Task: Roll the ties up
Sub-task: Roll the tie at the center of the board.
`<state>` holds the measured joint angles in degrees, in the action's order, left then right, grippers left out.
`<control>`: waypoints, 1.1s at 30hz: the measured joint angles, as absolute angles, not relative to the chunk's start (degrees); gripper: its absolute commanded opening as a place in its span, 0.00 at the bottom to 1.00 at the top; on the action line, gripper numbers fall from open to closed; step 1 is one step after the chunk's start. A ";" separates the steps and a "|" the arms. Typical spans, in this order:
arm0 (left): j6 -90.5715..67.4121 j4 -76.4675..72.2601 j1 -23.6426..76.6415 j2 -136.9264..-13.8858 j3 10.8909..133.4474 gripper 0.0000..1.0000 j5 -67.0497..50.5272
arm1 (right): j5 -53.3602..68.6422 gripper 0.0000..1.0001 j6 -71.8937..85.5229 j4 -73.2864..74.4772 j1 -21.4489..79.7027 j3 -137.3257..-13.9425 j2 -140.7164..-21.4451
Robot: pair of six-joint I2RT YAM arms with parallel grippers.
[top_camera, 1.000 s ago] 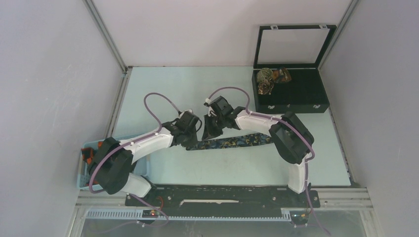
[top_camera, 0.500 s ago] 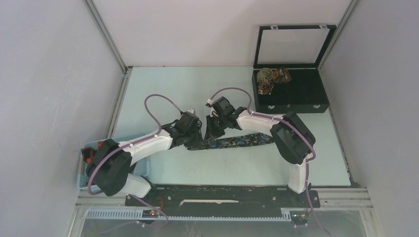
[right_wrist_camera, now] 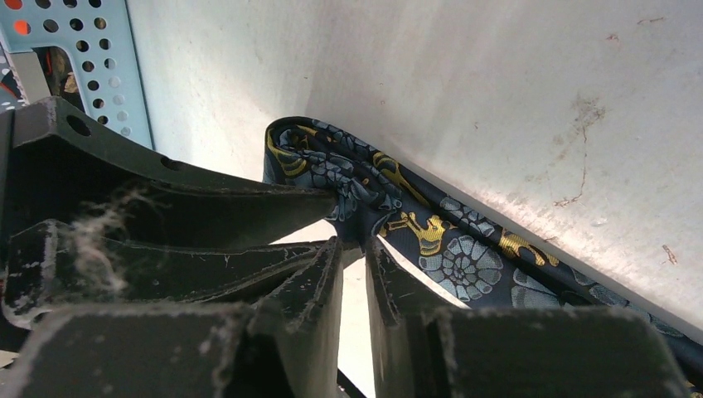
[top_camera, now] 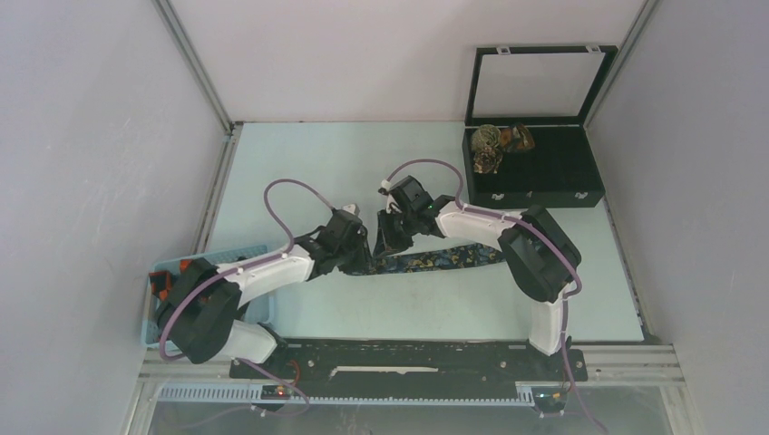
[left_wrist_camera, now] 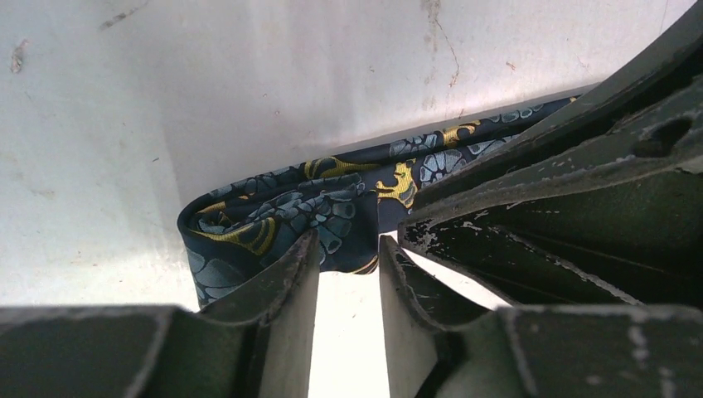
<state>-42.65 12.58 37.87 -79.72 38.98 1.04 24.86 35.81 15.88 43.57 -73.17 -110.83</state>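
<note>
A dark navy tie (top_camera: 435, 259) with yellow and pale-blue figures lies flat across the middle of the table, its left end folded into a small loop (left_wrist_camera: 265, 217). My left gripper (top_camera: 361, 259) is at that loop. In the left wrist view its jaws (left_wrist_camera: 350, 242) are open, with the fold's edge just between the tips. My right gripper (top_camera: 386, 245) comes down on the same end from behind. Its fingers (right_wrist_camera: 355, 242) are parted by a narrow slit, the tips touching the fold (right_wrist_camera: 356, 199). The two grippers nearly touch.
A black case (top_camera: 553, 181) with its lid up stands at the back right, with rolled ties (top_camera: 490, 147) in its left corner. A light-blue perforated bin (top_camera: 263, 313) holding orange and black items sits at the near left, partly under my left arm.
My left gripper has opened and moved slightly to the right. My right gripper, shut before, has parted a little. The tie has stayed in place.
</note>
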 measured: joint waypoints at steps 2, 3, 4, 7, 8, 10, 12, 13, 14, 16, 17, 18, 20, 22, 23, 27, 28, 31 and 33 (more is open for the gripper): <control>-42.65 12.10 37.87 -79.59 38.76 0.33 1.04 | 24.88 0.21 35.79 15.90 43.57 -73.17 -110.80; -42.68 11.81 37.87 -79.48 38.57 0.33 1.06 | 25.04 0.21 35.81 15.90 43.55 -73.17 -110.80; -42.68 11.57 37.87 -79.35 38.39 0.34 1.08 | 25.10 0.22 35.79 15.92 43.53 -73.17 -110.80; -42.94 11.38 37.87 -78.96 38.13 0.35 1.10 | 25.19 0.24 35.73 15.97 43.53 -73.17 -110.80; -42.98 11.25 37.85 -78.85 38.06 0.34 1.10 | 25.19 0.24 35.57 16.01 43.51 -73.17 -110.80; -43.07 10.98 37.87 -78.61 37.85 0.26 1.06 | 25.19 0.24 35.53 16.12 43.40 -73.17 -110.78; -43.27 10.50 37.85 -78.26 37.56 0.16 1.06 | 25.21 0.24 35.48 16.29 43.40 -73.17 -110.78; -43.18 10.39 37.85 -78.06 37.47 0.11 1.10 | 25.19 0.24 35.46 16.47 43.40 -73.17 -110.78; -43.18 10.26 37.87 -77.95 37.47 0.06 1.10 | 25.19 0.24 35.44 16.62 43.42 -73.17 -110.78; -43.31 9.87 37.87 -77.89 37.47 0.00 1.10 | 25.19 0.24 35.35 16.91 43.53 -73.17 -110.78; -43.29 9.69 37.87 -77.89 37.47 0.00 1.10 | 25.19 0.24 35.33 17.04 43.59 -73.17 -110.78; -43.18 9.56 37.87 -77.89 37.47 0.00 1.10 | 25.19 0.24 35.33 17.10 43.68 -73.17 -110.78; -43.13 9.41 37.87 -77.89 37.47 0.00 1.13 | 25.19 0.23 35.33 17.28 43.92 -73.17 -110.78; -43.13 9.28 37.87 -77.89 37.43 0.00 1.15 | 25.19 0.23 35.35 17.43 44.16 -73.17 -110.78; -43.16 9.17 37.87 -77.89 37.39 0.00 1.17 | 25.19 0.23 35.35 17.47 44.27 -73.17 -110.78; -43.13 9.06 37.87 -77.87 37.23 0.00 1.19 | 25.19 0.23 35.35 17.45 44.62 -73.17 -110.78; -43.13 9.06 37.87 -77.82 37.23 0.00 1.19 | 25.19 0.23 35.35 17.45 44.71 -73.17 -110.78; -43.13 9.06 37.87 -77.45 37.23 0.00 1.23 | 25.19 0.23 35.35 17.41 44.88 -73.14 -110.85; -43.11 9.15 37.87 -77.21 37.21 0.00 1.30 | 25.21 0.23 35.35 17.37 44.97 -73.14 -111.13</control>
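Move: The folded-back flap end of the tie is right at both sets of fingertips: about 1 cm ahead of the left hand and 1 cm below it; from the right hand about 1 cm ahead, 1 cm left and 2 cm below. The fold loop lies some 5 cm left and 1 cm ahead of the left hand. The flat strip runs off to the right, its visible middle about 15 cm right and 2 cm ahead of the left hand. The left fingers, a third open around the near corner of the flap end, close fully and seem to pinch the cloth there, while that hand eases up about 1 cm and a touch forward. The right hand, fingers parted slightly at the same corner, holds still at first, then draws back about 1.5 cm, its gap almost unchanged. ##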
